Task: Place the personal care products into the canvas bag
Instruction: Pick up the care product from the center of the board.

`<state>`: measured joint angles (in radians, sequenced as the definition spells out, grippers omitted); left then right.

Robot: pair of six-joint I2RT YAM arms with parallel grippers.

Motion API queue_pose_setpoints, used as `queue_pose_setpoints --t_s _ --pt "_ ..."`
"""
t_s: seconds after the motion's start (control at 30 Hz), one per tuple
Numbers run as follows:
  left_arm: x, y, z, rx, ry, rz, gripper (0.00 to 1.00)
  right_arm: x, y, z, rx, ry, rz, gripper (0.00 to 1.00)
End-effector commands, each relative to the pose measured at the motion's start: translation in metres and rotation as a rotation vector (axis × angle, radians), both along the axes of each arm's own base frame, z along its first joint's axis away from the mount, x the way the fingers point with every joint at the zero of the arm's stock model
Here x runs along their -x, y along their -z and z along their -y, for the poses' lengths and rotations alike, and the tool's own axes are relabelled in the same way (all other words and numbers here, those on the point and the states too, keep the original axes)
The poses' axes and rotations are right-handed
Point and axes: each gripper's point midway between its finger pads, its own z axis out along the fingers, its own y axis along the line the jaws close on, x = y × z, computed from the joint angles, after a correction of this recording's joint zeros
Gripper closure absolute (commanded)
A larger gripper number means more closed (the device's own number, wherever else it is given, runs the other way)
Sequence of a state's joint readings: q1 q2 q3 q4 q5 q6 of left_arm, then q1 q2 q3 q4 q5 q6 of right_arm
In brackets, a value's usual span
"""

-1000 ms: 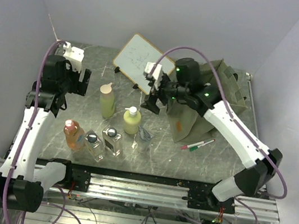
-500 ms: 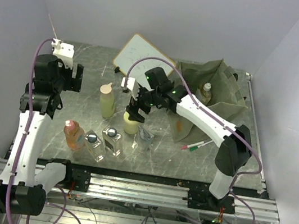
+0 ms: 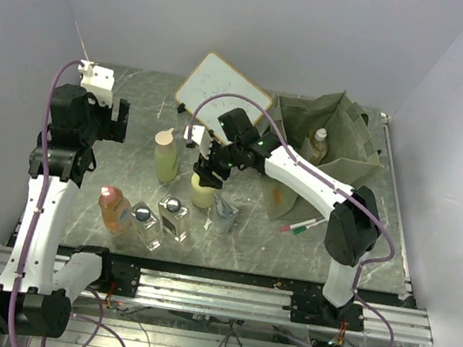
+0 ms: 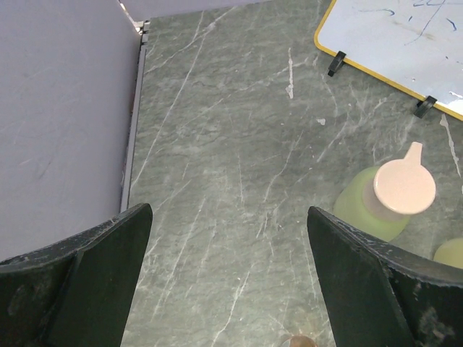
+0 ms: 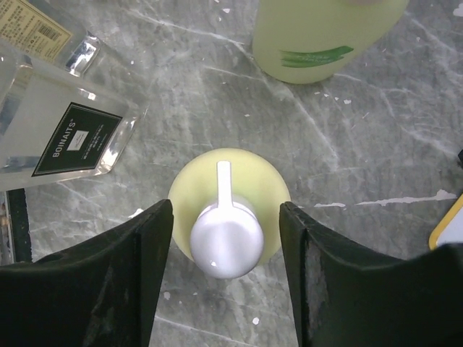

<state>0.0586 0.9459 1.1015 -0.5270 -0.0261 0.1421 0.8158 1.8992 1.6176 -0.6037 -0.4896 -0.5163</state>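
My right gripper hangs over the yellow-green pump bottle. In the right wrist view its jaws stand open on both sides of the bottle's body, with the white pump head between them. The bottle stands on the table. A pale-green bottle stands to its left. Nearer me are an orange-pink bottle, two clear square glass bottles and a clear pouch. An amber bottle sits inside the canvas bag. My left gripper is open and empty, high over the table's left.
A wood-framed whiteboard leans at the back, behind the bottles. Red and green marker pens lie in front of the bag. Grey walls close the table at the left, back and right.
My right arm swung left from the bag to the pump bottle, came down over it and narrowed its jaws. The left arm rose slightly and stayed open.
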Motion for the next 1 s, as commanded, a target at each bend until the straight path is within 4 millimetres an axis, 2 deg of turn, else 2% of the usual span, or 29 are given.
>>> queue_pose_setpoints --t_s 0.0,0.3,0.53,0.77,0.97 --pt "-0.001 -0.011 0.001 0.000 0.022 0.046 0.01 -0.003 -0.003 -0.005 -0.012 -0.003 0.022 0.43" --pt "0.001 -0.010 0.003 -0.006 0.032 0.052 0.01 -0.004 0.000 -0.005 -0.001 -0.003 0.020 0.64" --pt "-0.002 -0.005 0.008 0.001 0.067 0.031 0.01 -0.002 -0.009 -0.007 -0.016 -0.014 0.020 1.00" --pt "-0.003 0.000 0.013 0.008 0.097 0.008 0.01 -0.008 -0.036 -0.008 -0.033 -0.017 0.070 1.00" --pt "-0.003 -0.003 0.016 0.013 0.114 0.016 0.01 -0.018 -0.071 -0.004 -0.059 0.020 0.156 1.00"
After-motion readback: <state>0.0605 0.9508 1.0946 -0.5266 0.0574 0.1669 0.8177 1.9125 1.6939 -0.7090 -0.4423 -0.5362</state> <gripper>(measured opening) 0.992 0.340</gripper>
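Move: The green pump bottle is right under the right hand, its pump head already between the open fingers and its middle about 7 cm below. The tall flat green bottle stands some 11 cm to the left and 4 cm farther out. The black-labelled clear bottle is about 7 cm left and 10 cm back, the grey-topped container 6 cm right and 6 cm back. From the left hand the pump bottle lies some 30 cm right, 3 cm back and 22 cm down. The right fingers close on the white pump head from both sides and pinch it, narrowing from a bit over half open to about a third, while the hand holds its place over the bottle. With the grip made and kept, the hand only begins to ease to the right and up, not quite 1 cm each way. ##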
